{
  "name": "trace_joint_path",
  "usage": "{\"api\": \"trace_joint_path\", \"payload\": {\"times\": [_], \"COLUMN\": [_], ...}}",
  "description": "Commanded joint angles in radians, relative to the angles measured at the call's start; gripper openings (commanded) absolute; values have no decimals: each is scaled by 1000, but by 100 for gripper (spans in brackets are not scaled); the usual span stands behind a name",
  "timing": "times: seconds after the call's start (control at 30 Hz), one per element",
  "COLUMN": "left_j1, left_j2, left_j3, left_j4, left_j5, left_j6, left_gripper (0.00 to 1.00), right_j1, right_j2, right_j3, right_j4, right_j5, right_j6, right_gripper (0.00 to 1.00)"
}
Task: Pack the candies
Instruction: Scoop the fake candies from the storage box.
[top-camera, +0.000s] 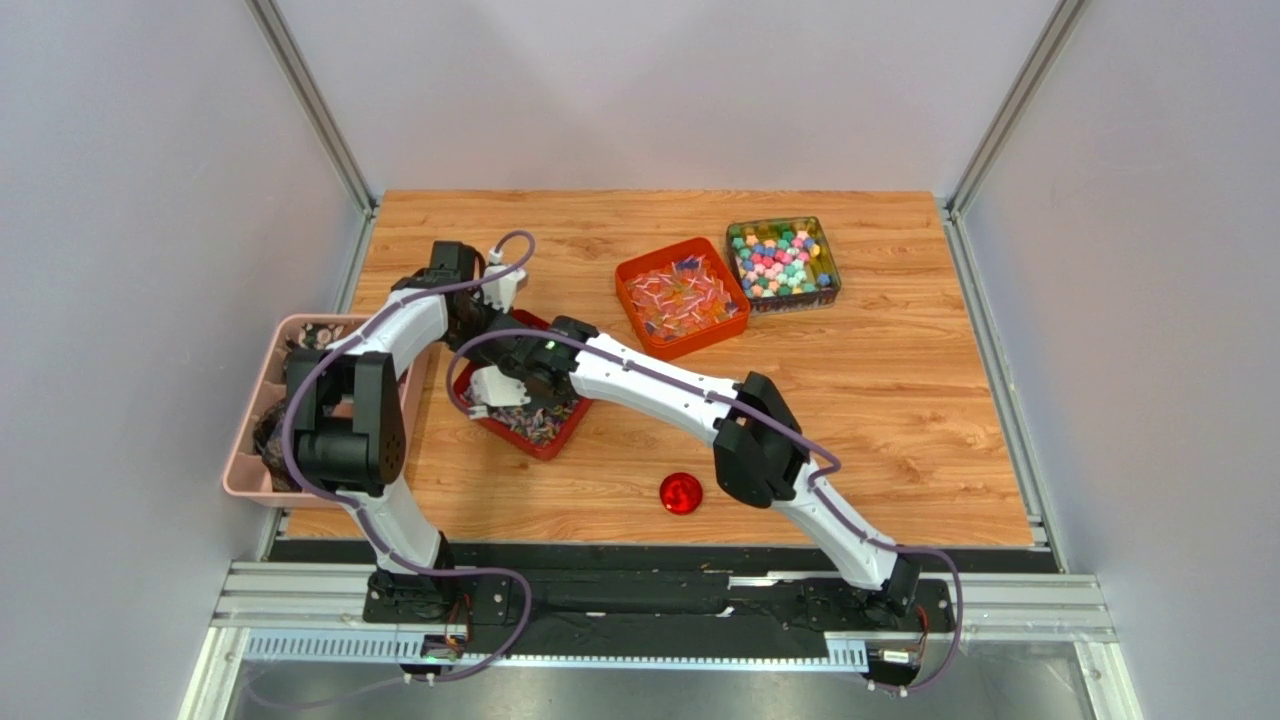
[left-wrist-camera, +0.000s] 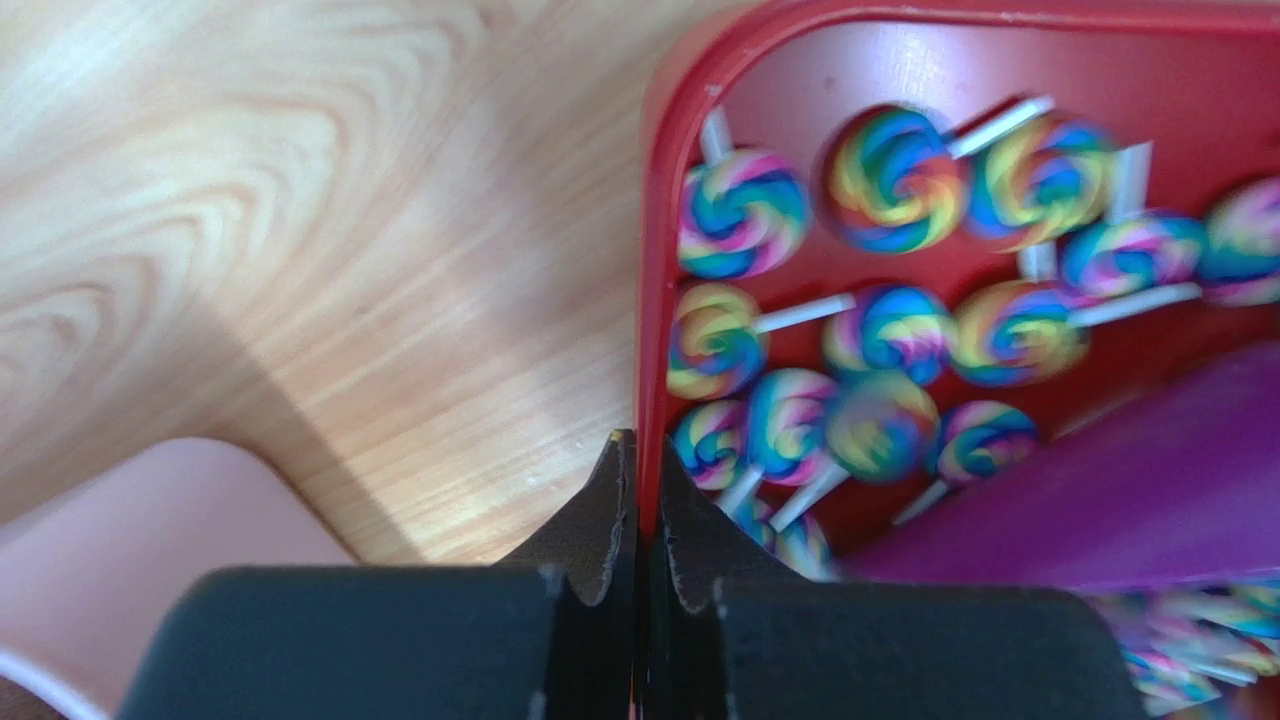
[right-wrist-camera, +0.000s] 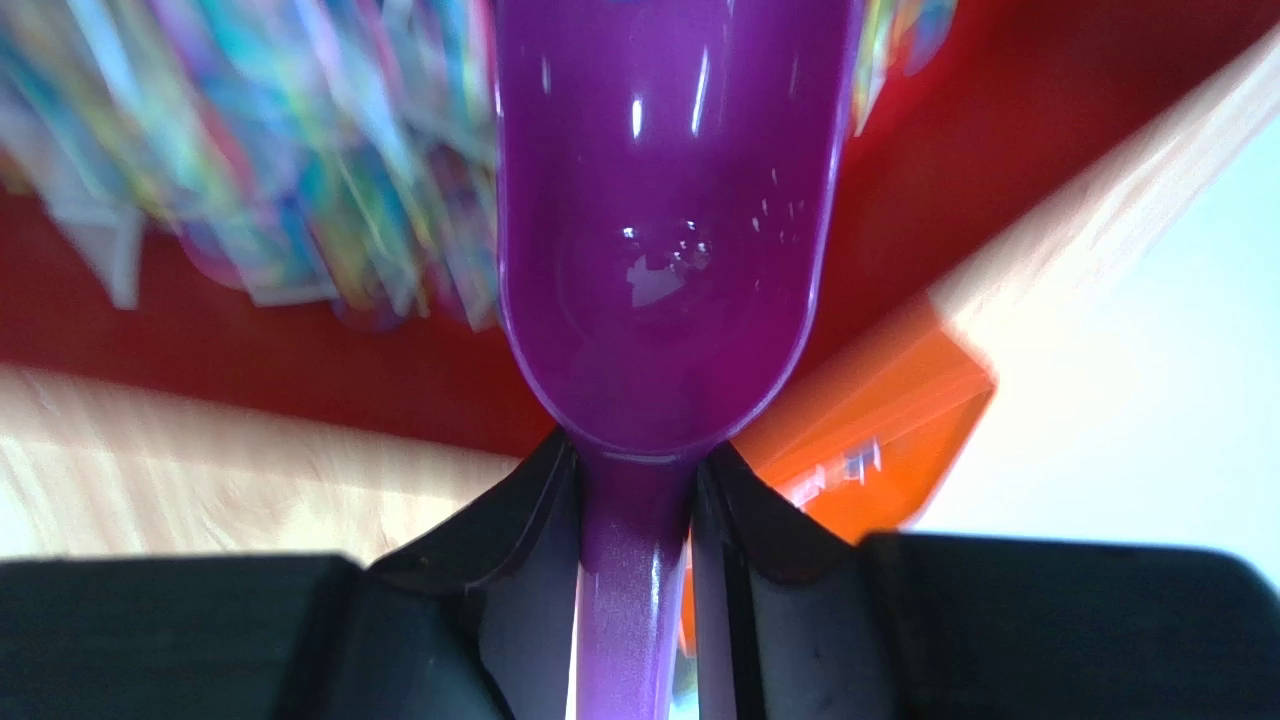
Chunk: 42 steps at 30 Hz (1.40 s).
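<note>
The candies (left-wrist-camera: 887, 180) lie in a red tray (left-wrist-camera: 649, 300): rainbow swirl lollipops, with a blurred heap of mixed-colour wrapped sweets (right-wrist-camera: 301, 165) further in. My left gripper (left-wrist-camera: 640, 458) is shut on the tray's rim, one finger outside the wall and one inside. My right gripper (right-wrist-camera: 639, 465) is shut on the handle of a purple scoop (right-wrist-camera: 661, 225), whose bowl reaches over the tray's red floor (right-wrist-camera: 226, 330) beside the sweets. The bowl looks empty. From above, both grippers meet at the red tray (top-camera: 571, 432), the left gripper (top-camera: 478, 308) at its far corner and the right gripper (top-camera: 504, 390) over it.
An orange tray (top-camera: 643, 270) with wrapped sweets and a clear box (top-camera: 783, 263) of coloured balls stand at the back right. A round red lid (top-camera: 681, 492) lies near the front edge. A pink bin (top-camera: 248, 450) sits on the table's left side, by the left arm.
</note>
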Motion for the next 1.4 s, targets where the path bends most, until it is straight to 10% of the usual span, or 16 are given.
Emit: {"api": "trace_joint_path", "payload": {"times": [0.0,0.33,0.57,1.37], "left_j1": [-30,-36,-36,-38], "left_j2": [-114,-114,-111,-174], "left_j3": [41,36,44,41], "left_j4": [138,138,121,79], "left_j5": [170,152,87,40], "left_j6": [-139,-146,-162,-202], "left_gripper": [0,0,0,0], "right_j1": [79,83,71,54], "right_j2": [41,-21,88,59], "right_j3": [36,-119,183,70], "right_j4": [48,128,-82,168], "right_j5": [-137,-144,-296,-112], "right_j6": [17,10,199,455], "right_gripper": [0,0,0,0]}}
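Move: The right hand holds the empty purple scoop, bowl to its left; the heaped fake candies lie about 5 cm left of this hand, 4 cm back and 6 cm below. From it, the orange tray sits some 13 cm right and 10 cm ahead, the red lid 13 cm right and 12 cm back. The left hand already pinches the red tray's rim, with the candy heap roughly 8 cm back and 4 cm right of it. Right hand drives scoop some 5 cm left and back into candies, tips it up; left lifts gripped rim. ##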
